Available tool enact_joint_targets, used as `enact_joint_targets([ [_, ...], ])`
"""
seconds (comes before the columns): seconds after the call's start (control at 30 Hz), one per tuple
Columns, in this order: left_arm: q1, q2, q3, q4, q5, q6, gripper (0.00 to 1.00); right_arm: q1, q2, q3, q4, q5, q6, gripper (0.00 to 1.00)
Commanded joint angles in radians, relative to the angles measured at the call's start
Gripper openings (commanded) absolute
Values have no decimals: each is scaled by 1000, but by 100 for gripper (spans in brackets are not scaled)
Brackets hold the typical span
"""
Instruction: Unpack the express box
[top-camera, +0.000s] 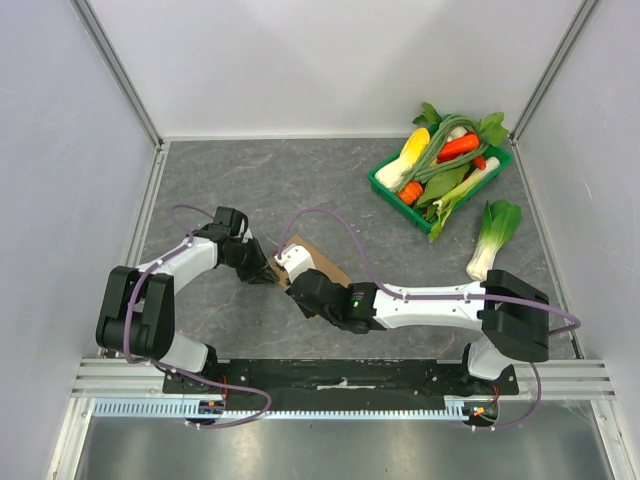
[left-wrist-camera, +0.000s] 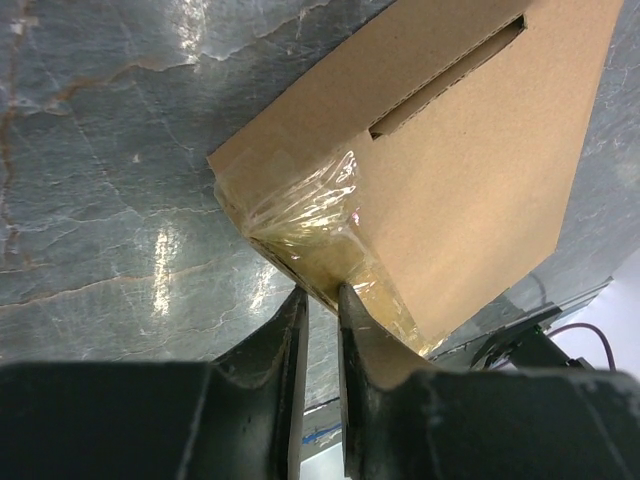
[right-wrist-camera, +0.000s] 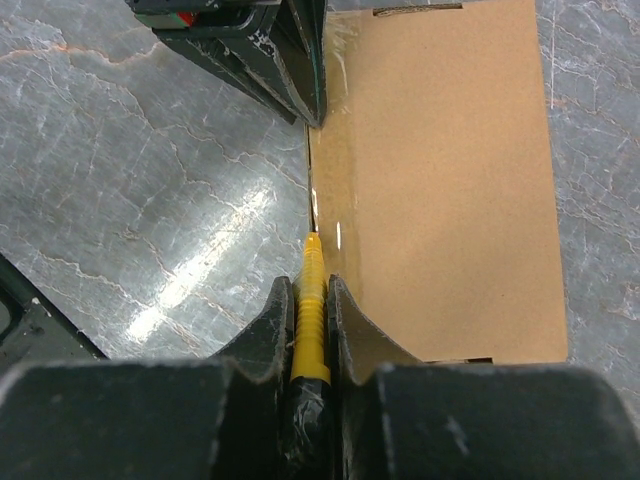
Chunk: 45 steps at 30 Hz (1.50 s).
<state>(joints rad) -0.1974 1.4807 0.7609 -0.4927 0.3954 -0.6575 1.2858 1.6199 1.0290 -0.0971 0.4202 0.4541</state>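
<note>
The express box (top-camera: 325, 265) is a flat brown cardboard box lying on the grey table between the two arms. Clear tape (left-wrist-camera: 310, 210) wraps one corner of the box (left-wrist-camera: 480, 150). My left gripper (left-wrist-camera: 320, 292) has its jaws nearly together, their tips pinching that taped edge; in the top view the left gripper (top-camera: 266, 268) is at the box's left end. My right gripper (right-wrist-camera: 311, 285) is shut on a yellow-handled cutter (right-wrist-camera: 311, 300). The cutter's thin tip lies along the left edge of the box (right-wrist-camera: 440, 200). The left gripper's fingers (right-wrist-camera: 290, 80) show at the far corner.
A green tray (top-camera: 381, 187) of vegetables stands at the back right, with a bok choy (top-camera: 493, 235) lying beside it on the table. Pale walls close in the left, back and right sides. A metal rail (top-camera: 340, 380) runs along the near edge.
</note>
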Motion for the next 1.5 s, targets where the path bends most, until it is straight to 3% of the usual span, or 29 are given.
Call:
enact_joint_targets([
  [0.0, 16, 62, -11, 16, -250, 25, 22, 35, -60, -27, -190, -51, 8, 0],
  [0.63, 12, 61, -17, 16, -247, 21, 24, 43, -126, -84, -240, -64, 23, 0],
  [1.1, 10, 64, -15, 19, -242, 22, 31, 44, -317, -96, -191, 15, 21, 0],
  [1.27, 10, -43, -3, 37, -152, 35, 44, 27, -348, -80, -223, 176, 38, 0],
  [1.3, 10, -68, 0, 40, -144, 35, 47, -8, -342, -60, -239, 213, 44, 0],
  [1.33, 10, -94, 9, 39, -144, 33, 59, -32, -322, -52, -260, 218, 49, 0],
  [1.47, 10, -209, 21, 10, -194, 27, 70, -176, -270, -26, -265, 200, 38, 0],
])
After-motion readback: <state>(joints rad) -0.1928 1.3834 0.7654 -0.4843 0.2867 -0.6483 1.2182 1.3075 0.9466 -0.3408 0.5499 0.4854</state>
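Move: The right gripper, with the yellow knife held in it, has the express box's middle some 7 cm ahead, 1 cm to its right and 7 cm below. The middle of the box's taped edge lies about 4 cm ahead of this hand, 3 cm to its left and 4 cm down. From the left gripper, whose fingers are already at that edge, the box's middle is level fore and aft, about 6 cm to the right and 2 cm lower. Draw the knife back and right about 5 cm along the taped edge while the left fingers stay at it, steadying the box. Pause, lift the right hand some 6 cm so the blade comes free, then swing it right and forward, turning clockwise. Open the left fingers wide and back them off up, left and slightly forward. ##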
